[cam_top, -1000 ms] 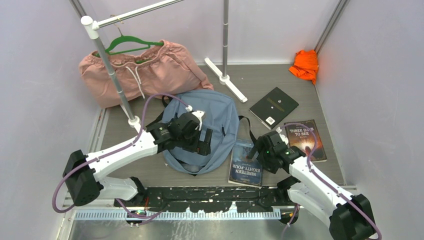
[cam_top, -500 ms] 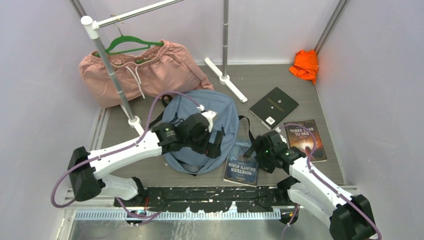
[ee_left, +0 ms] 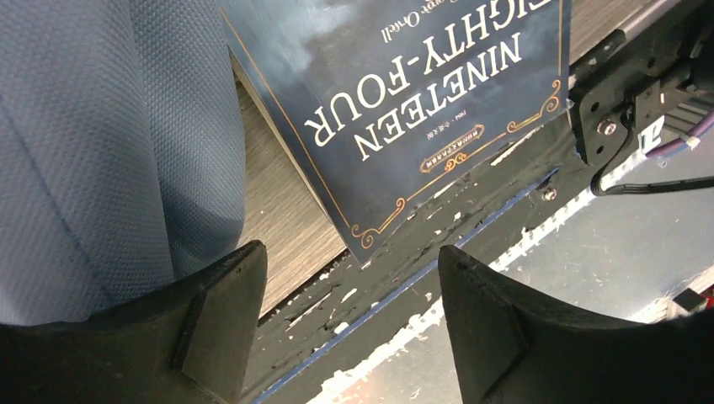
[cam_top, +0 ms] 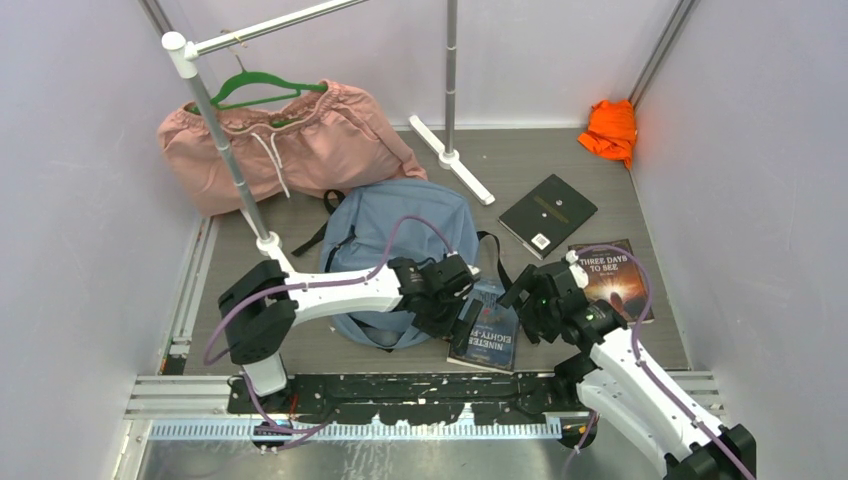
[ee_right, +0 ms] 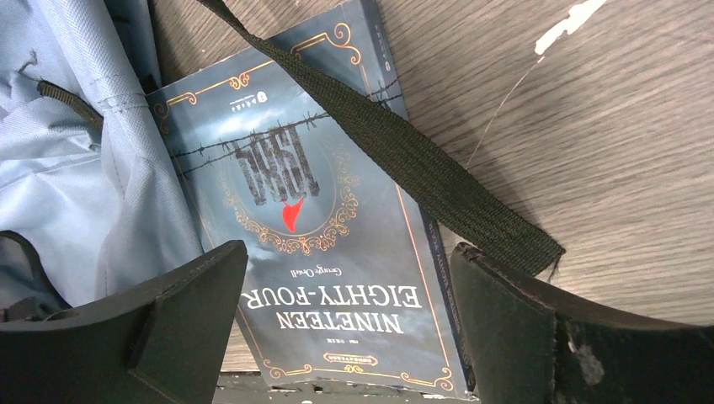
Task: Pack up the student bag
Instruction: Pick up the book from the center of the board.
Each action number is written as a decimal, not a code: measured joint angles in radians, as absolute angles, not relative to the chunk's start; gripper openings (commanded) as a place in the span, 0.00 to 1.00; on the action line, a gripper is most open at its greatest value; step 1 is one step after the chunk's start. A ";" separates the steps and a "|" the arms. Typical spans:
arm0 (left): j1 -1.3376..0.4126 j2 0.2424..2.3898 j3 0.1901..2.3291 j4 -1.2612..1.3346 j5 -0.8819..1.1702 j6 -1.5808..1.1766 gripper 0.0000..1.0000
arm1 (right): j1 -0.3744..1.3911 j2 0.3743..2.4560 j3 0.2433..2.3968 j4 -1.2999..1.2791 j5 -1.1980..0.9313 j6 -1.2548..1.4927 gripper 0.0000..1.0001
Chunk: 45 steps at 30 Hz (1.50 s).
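The student bag (cam_top: 400,232), dusty blue with black straps, lies flat at mid-table. Its fabric fills the left of the left wrist view (ee_left: 109,151). A dark "Nineteen Eighty-Four" book (cam_top: 490,338) lies against the bag's right edge, with a black strap (ee_right: 404,143) draped over its upper part. My left gripper (cam_top: 462,318) hangs open over the book's near-left corner (ee_left: 421,93), nothing between its fingers (ee_left: 221,311). My right gripper (cam_top: 522,300) stands open just right of the book, its jaws straddling the cover (ee_right: 337,252) without touching it.
A black book (cam_top: 547,213) and a "Three Days to See" book (cam_top: 612,280) lie to the right. A pink garment on a green hanger (cam_top: 285,140) hangs at the back left from a rack (cam_top: 230,160). An orange cloth (cam_top: 610,130) sits in the far right corner.
My left arm swung right and nearer, from above the bag to the book's near-left corner, and its jaws narrowed a little. The book turned slightly. The right gripper barely shifted.
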<state>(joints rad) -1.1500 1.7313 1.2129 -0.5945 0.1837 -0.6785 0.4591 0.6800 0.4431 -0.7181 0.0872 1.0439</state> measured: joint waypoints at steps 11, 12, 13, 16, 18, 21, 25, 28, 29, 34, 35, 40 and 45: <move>-1.150 1.826 1.211 -0.505 0.166 -0.778 0.56 | 0.459 0.656 0.423 -0.718 0.075 1.077 0.95; -1.150 1.845 1.212 -0.500 0.166 -0.783 0.56 | 0.459 0.658 0.417 -0.715 0.071 1.079 0.95; -1.150 1.866 1.213 -0.495 0.167 -0.787 0.54 | 0.459 0.662 0.411 -0.711 0.067 1.081 0.95; -1.150 1.888 1.236 -0.490 0.173 -0.807 0.25 | 0.459 0.670 0.390 -0.695 0.056 1.087 0.95; -1.150 1.902 1.245 -0.485 0.185 -0.822 0.04 | 0.459 0.672 0.374 -0.683 0.047 1.095 0.95; -1.139 1.906 1.265 -0.492 0.205 -0.834 0.00 | 0.457 0.672 0.344 -0.678 0.055 1.102 0.95; -1.137 1.909 1.280 -0.508 0.210 -0.831 0.00 | 0.456 0.646 0.327 -0.675 0.060 1.109 0.95; -1.137 1.909 1.293 -0.523 0.207 -0.824 0.00 | 0.456 0.638 0.325 -0.678 0.060 1.110 0.95; -1.137 1.908 1.301 -0.532 0.205 -0.817 0.00 | 0.456 0.635 0.325 -0.679 0.060 1.110 0.95; -1.140 1.879 1.369 -0.595 0.163 -0.757 0.00 | 0.457 0.626 0.338 -0.699 0.059 1.104 0.98; -1.140 1.868 1.387 -0.605 0.152 -0.746 0.00 | 0.457 0.624 0.352 -0.714 0.061 1.099 0.99; -1.139 1.789 1.457 -0.641 0.111 -0.688 0.00 | 0.458 0.601 0.492 -0.786 0.080 1.057 1.00; -1.118 1.721 1.462 -0.674 0.115 -0.635 0.00 | 0.458 0.606 0.686 -0.854 0.131 0.984 1.00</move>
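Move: The Nineteen Eighty-Four book lies flat, its middle about 9 cm to the right of the left hand, 5 cm farther out and 4 cm below; the open fingers hang near its lower left corner. The blue backpack's middle is some 18 cm ahead and 10 cm left of that hand. From the right hand the book's middle is about 6 cm left, level with it, 4 cm below; the backpack strap crosses some 8 cm straight ahead of it. The book's open-page edge, near its lower left corner, is pinched by the left hand, which sinks about 4 cm while easing 3 cm right, shuts there, then lifts some 12 cm, drifting forward and tilting slightly. The right hand, fingers wide open, dips about 3 cm over the book's spine side, then rises some 12 cm. ##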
